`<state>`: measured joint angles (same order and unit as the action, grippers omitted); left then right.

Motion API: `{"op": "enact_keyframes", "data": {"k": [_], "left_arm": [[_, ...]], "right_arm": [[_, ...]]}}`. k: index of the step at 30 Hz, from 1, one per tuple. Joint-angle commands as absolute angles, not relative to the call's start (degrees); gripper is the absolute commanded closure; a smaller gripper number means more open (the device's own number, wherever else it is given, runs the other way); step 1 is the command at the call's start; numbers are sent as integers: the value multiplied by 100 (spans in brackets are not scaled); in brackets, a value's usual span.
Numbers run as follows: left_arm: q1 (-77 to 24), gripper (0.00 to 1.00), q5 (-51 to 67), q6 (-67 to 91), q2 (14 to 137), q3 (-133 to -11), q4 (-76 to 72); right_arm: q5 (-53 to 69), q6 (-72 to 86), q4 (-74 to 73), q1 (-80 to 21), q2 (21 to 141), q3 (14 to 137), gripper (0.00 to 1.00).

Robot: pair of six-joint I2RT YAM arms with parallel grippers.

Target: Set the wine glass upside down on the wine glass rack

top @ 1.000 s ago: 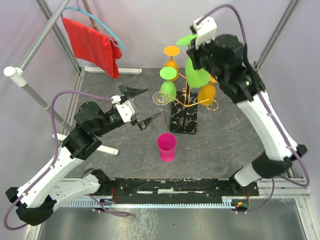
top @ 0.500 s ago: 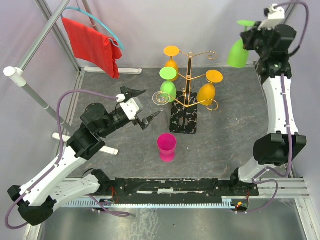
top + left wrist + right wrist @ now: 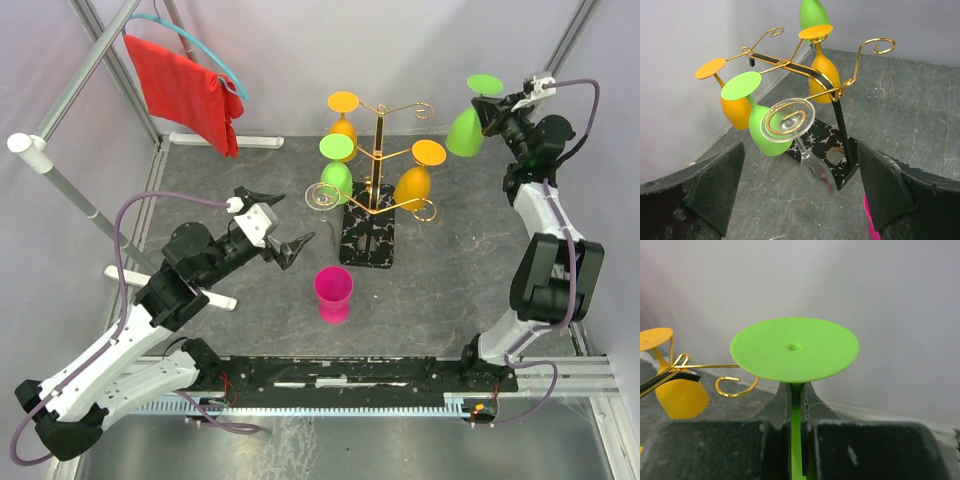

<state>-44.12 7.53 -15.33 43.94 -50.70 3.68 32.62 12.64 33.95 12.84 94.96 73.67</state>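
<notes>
My right gripper is shut on the stem of a green wine glass, held upside down at the far right, well clear of the rack. In the right wrist view the fingers pinch the green stem just under the round foot. The gold wire wine glass rack stands mid-table on a black marble base. On it hang two orange glasses, a green one and a clear one. My left gripper is open and empty, just left of the rack, facing the clear glass.
A pink cup stands in front of the rack base. A red cloth hangs on a hanger from the frame at the back left. A white pole runs along the left side. Grey walls close the back and sides.
My right arm has swung the green glass from above the rack out to the far right and lowered it. The left arm shifted only slightly.
</notes>
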Motion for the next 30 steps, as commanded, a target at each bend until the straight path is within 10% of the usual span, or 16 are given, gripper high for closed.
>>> {"op": "enact_keyframes", "data": {"k": [1,30], "left_arm": [[-4421,1,679,-1272,4345,-5054,-188],[-4413,1,654,-1335,4677,-5130,-46]], "right_arm": [[4454,2151,5973,1322,9996,7196,99],[5584,2282,7947,661,11677,7170,98]]}}
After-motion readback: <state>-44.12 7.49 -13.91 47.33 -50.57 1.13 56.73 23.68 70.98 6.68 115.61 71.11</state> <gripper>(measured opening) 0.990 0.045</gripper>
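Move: The empty hook at the rack's far right, where the upside-down green glass is to go, lies about 12 cm to the right hand's left, 2 cm ahead and roughly 7 cm below. The hanging orange glass on the middle right arm is about 10 cm left and 6 cm back; the far-left orange glass hangs some 29 cm left, 2 cm ahead. From the left hand, the hook is about 29 cm ahead and 28 cm right. Carry the green glass in the right gripper about 11 cm left and 9 cm down to the rack's empty far-right hook, keeping the stem pinched and the glass upside down. Swing the wrist some 30 degrees counter-clockwise on the way, so the fingers end pointing forward and left past the orange glass on the middle arm. ##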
